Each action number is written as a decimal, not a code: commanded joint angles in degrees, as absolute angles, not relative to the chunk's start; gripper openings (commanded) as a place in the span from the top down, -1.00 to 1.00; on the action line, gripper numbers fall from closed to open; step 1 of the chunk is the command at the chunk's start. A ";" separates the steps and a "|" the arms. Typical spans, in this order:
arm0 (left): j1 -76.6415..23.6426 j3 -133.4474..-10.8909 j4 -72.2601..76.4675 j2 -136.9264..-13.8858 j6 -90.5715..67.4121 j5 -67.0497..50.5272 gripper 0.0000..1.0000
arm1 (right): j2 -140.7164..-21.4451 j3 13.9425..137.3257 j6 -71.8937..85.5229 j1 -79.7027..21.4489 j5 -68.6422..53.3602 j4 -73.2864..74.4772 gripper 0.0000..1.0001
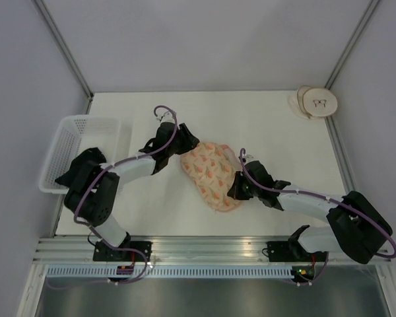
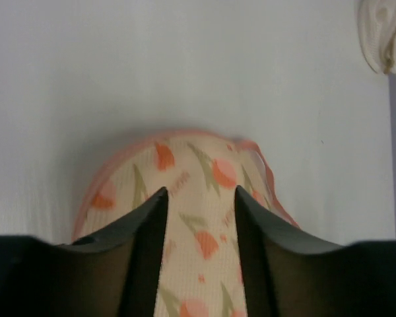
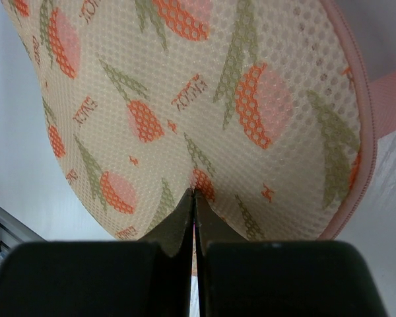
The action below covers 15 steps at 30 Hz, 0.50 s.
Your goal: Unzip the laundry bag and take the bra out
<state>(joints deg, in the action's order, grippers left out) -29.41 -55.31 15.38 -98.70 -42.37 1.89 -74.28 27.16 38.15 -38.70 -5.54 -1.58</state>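
The laundry bag (image 1: 212, 173), peach-pink with orange prints, lies closed in the middle of the white table. My left gripper (image 1: 185, 146) hovers at its far-left end. In the left wrist view its jaws (image 2: 198, 191) stand open, with the flat printed fabric (image 2: 198, 165) showing between them. My right gripper (image 1: 236, 190) is at the bag's near-right edge. Seen from the right wrist, it (image 3: 195, 193) is shut, pinching a fold of the bag's mesh (image 3: 185, 99). Pink zip trim (image 3: 358, 79) runs along the bag's right rim. The bra is hidden.
A white lattice basket (image 1: 66, 142) stands at the table's left edge, behind the left arm. A small round white object (image 1: 315, 102) sits at the back right corner and also shows in the left wrist view (image 2: 383, 33). Grey walls enclose the table.
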 commanded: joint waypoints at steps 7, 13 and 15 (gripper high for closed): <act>-35.77 -26.48 14.83 -63.13 -52.72 -6.73 -0.37 | -80.33 32.08 39.02 -39.11 -7.99 -7.73 0.99; -39.99 -13.63 26.53 -56.95 -57.04 -9.76 -0.45 | -81.21 33.22 39.37 -39.64 -10.19 -10.72 0.99; -39.99 -12.40 30.13 -58.35 -56.26 -8.27 -0.49 | -81.12 33.66 39.37 -39.81 -10.28 -10.20 0.99</act>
<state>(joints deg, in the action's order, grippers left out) -39.94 -13.58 20.05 -57.80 -53.60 -7.75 -80.73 31.24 38.83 -39.29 -8.78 -7.07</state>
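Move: The laundry bag lies below the left hand, its middle some 14 cm back, 7 cm to the right and 8 cm lower; its pink strap is about 6 cm back and 16 cm right of that hand. The right gripper, already pinching the bag's near right part, is about 23 cm back and 15 cm right of the left hand, and from it the bag's middle is roughly 9 cm ahead and 8 cm left, nearly level. The left hand, already empty above the bag's far end, sweeps about 21 cm straight back along the bag's left side towards the near end, arching up some 4 cm and then dipping to just under its starting height, while its fingers spread wider and its wrist turns some 20 degrees, clockwise with its left side dropping. The right hand keeps its shut pinch on the near right part and draws the bag about 3 cm left and a little forward. ##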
